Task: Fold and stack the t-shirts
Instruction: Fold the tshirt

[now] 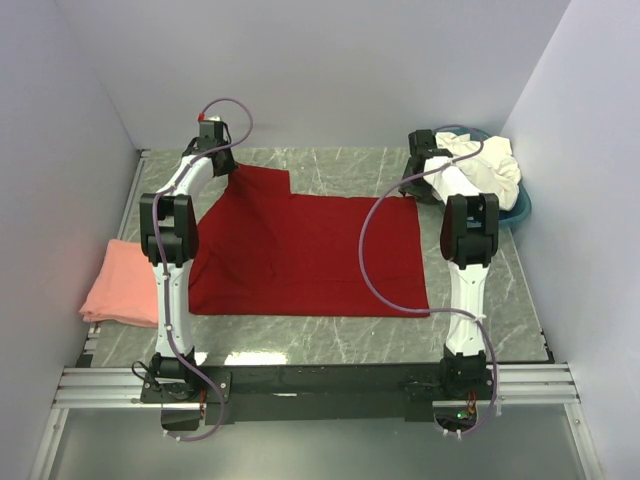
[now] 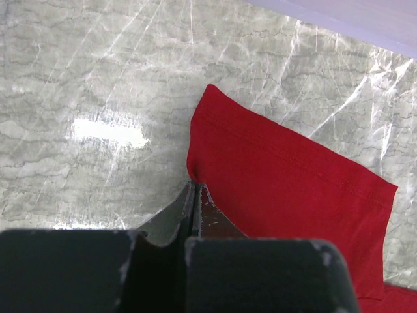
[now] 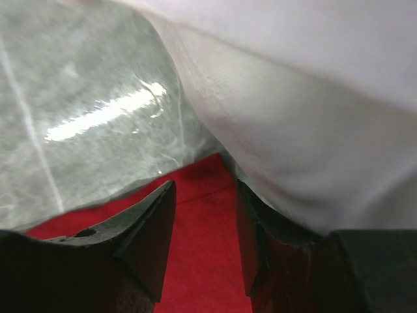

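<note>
A deep red t-shirt [image 1: 300, 250] lies spread flat across the middle of the table. My left gripper [image 1: 222, 160] is at its far left sleeve [image 2: 280, 176], and its jaws [image 2: 194, 186] are shut on the sleeve's edge. Over the shirt's far right corner, my right gripper [image 1: 412, 188] stands open with red cloth [image 3: 205, 248] showing between the fingers and nothing pinched. Cream-white t-shirts [image 1: 485, 165] are heaped at the far right, and white cloth [image 3: 313, 117] hangs over the right finger. A folded salmon-pink t-shirt [image 1: 120, 285] rests at the table's left edge.
A round blue basin [image 1: 522, 208] under the white heap sits against the right wall. Walls close in the left, back and right sides. Both arm bases stand on the rail at the near edge.
</note>
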Robot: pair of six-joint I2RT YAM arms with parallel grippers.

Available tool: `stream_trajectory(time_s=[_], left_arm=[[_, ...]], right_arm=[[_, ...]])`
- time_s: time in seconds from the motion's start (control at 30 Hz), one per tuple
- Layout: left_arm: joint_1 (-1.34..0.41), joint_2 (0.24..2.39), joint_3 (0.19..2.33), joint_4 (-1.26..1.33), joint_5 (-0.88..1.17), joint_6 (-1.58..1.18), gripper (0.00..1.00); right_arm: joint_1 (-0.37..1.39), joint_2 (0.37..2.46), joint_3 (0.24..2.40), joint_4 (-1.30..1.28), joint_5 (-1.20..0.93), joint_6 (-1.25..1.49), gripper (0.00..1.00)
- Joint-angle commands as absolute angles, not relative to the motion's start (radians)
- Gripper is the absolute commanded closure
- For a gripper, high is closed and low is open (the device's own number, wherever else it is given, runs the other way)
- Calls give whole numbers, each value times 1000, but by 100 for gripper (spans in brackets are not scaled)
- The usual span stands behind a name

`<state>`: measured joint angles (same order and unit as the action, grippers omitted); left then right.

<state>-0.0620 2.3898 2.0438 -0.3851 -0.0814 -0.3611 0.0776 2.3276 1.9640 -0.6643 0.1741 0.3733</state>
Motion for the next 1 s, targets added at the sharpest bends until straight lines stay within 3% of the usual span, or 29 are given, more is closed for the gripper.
stream_trajectory(time_s=[0.0,0.3,0.7,0.97], left_arm=[[-52,2341,2056,-360,-100,-360,100],[-52,2344,2057,-359,-83,-365,100],[-52,2286,2056,-331,-48,-373,100],[-52,2252,2062,-322,-22,-387,100]], right_arm=[[72,2370,2034,-739,179,382,51],[72,2399,2063,-772,167,408,60],[69,2298,1997,-698,193,416,99],[69,2165,1881,-611,207,422,100]])
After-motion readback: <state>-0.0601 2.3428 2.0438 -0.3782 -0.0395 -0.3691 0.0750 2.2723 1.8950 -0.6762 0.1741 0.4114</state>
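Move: The t-shirt's far right corner lies almost under the right hand's open fingers, some 1 cm back and 2 cm down. The white shirts heaped in the basket are centred about 16 cm to the right and 3 cm farther out, a little higher than the hand. The t-shirt's near right corner lies roughly 33 cm back and 2 cm to the right. From the left hand, already pinching the other end, the far right corner lies about 46 cm right, 9 cm back and 4 cm lower. The red t-shirt's far right corner is taken by the right hand, which sinks about 1.5 cm with fingers half open, closes them fully to pinch the cloth just short of the tip, then rises about 2 cm and draws back 1 cm. The left hand keeps its pinch on the far left end, holds still at first, then lifts about 3 cm as the right hand comes up. ##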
